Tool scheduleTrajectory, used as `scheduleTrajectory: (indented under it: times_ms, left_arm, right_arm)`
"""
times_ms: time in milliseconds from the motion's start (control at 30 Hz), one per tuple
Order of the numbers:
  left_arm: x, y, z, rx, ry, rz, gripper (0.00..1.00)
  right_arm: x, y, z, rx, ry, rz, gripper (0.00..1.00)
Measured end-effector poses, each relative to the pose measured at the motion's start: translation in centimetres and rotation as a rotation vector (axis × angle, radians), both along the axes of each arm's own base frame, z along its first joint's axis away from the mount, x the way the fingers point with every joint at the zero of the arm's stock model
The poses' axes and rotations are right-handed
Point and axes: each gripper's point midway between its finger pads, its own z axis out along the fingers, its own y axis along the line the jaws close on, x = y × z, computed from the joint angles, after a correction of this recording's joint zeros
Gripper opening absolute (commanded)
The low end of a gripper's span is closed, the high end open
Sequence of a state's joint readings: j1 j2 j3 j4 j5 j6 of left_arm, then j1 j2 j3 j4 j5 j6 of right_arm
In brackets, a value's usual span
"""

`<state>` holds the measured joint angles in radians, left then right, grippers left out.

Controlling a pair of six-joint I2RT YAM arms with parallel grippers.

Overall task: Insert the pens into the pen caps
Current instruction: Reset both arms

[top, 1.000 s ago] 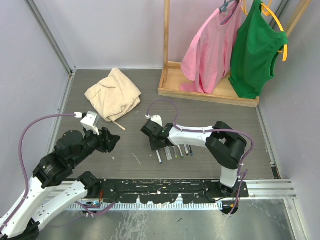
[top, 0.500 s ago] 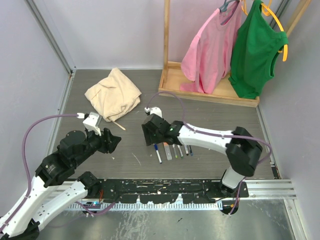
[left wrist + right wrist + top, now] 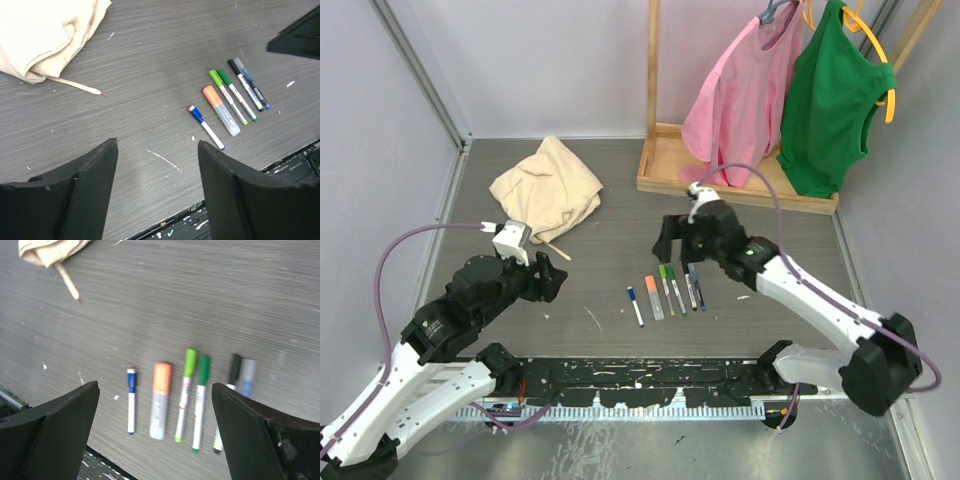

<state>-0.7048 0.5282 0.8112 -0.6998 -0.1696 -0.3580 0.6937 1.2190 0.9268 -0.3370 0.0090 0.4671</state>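
Observation:
Several pens lie side by side on the grey table, each with its pen cap on. From left to right they are a blue-capped white pen point(image 3: 635, 305), a fat orange-capped one point(image 3: 653, 297), a light green one point(image 3: 664, 287), a dark green one point(image 3: 676, 290), a black one point(image 3: 689, 290) and a grey-blue one point(image 3: 698, 288). My right gripper point(image 3: 680, 245) hovers above the row, open wide and empty; its wrist view shows the orange cap point(image 3: 162, 377) and blue cap point(image 3: 131, 382) between the fingers. My left gripper point(image 3: 550, 280) is open and empty, to the left of the pens point(image 3: 220, 110).
A crumpled beige cloth point(image 3: 547, 187) lies at the back left with a thin tan stick point(image 3: 557, 249) poking out. A wooden rack point(image 3: 720, 185) at the back right holds a pink shirt point(image 3: 740, 95) and a green top point(image 3: 830, 100). A black rail point(image 3: 650, 375) runs along the near edge.
My right gripper rose off the pen row, swung right and back, and opened wide, leaving the blue-capped pen at the row's left end. My left gripper opened slightly.

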Motion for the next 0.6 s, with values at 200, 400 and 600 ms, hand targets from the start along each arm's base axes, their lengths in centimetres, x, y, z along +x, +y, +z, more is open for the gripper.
scheduleTrajectory:
  times_ms: [200,400,600]
  left_arm:
    - [0.5,0.6,-0.1,0.003,0.003,0.053,0.97]
    - [0.8,1.3,0.1,0.016,-0.018,0.089,0.98]
    - [0.9,2.4,0.4,0.050,-0.058,0.111,0.98]
  right_arm:
    - [-0.4,-6.3,2.5,0.055,-0.112,-0.113,0.99]
    - [-2.0,-9.1,8.6,0.112,-0.352,-0.155,0.99]
    - [-2.9,-11.9,9.0,0.096,-0.455,-0.244,0.99]
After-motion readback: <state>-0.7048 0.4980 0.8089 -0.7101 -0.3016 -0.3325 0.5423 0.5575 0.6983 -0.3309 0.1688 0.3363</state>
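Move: The pens lie capped in a row on the table, roughly 16 cm below my empty right hand. The blue marker is about 7 cm back and 7 cm left of it, the orange highlighter some 5 cm back and 3 cm left, the light green pen 3 cm back and 1 cm right, the black pen 3 cm back and 5 cm right. From my left hand the blue marker is about 16 cm right, 2 cm ahead and 22 cm below. I pull my right hand, fingers still wide open, away from the blue marker: about 12 cm right, past the black-pen end of the row, climbing some 9 cm and easing slightly back. Its fingertips tip up about 25 degrees and it swings clockwise. Meanwhile I spread my left fingers from partly to wide open and drift that hand 2 to 3 cm left, away from the pens. ##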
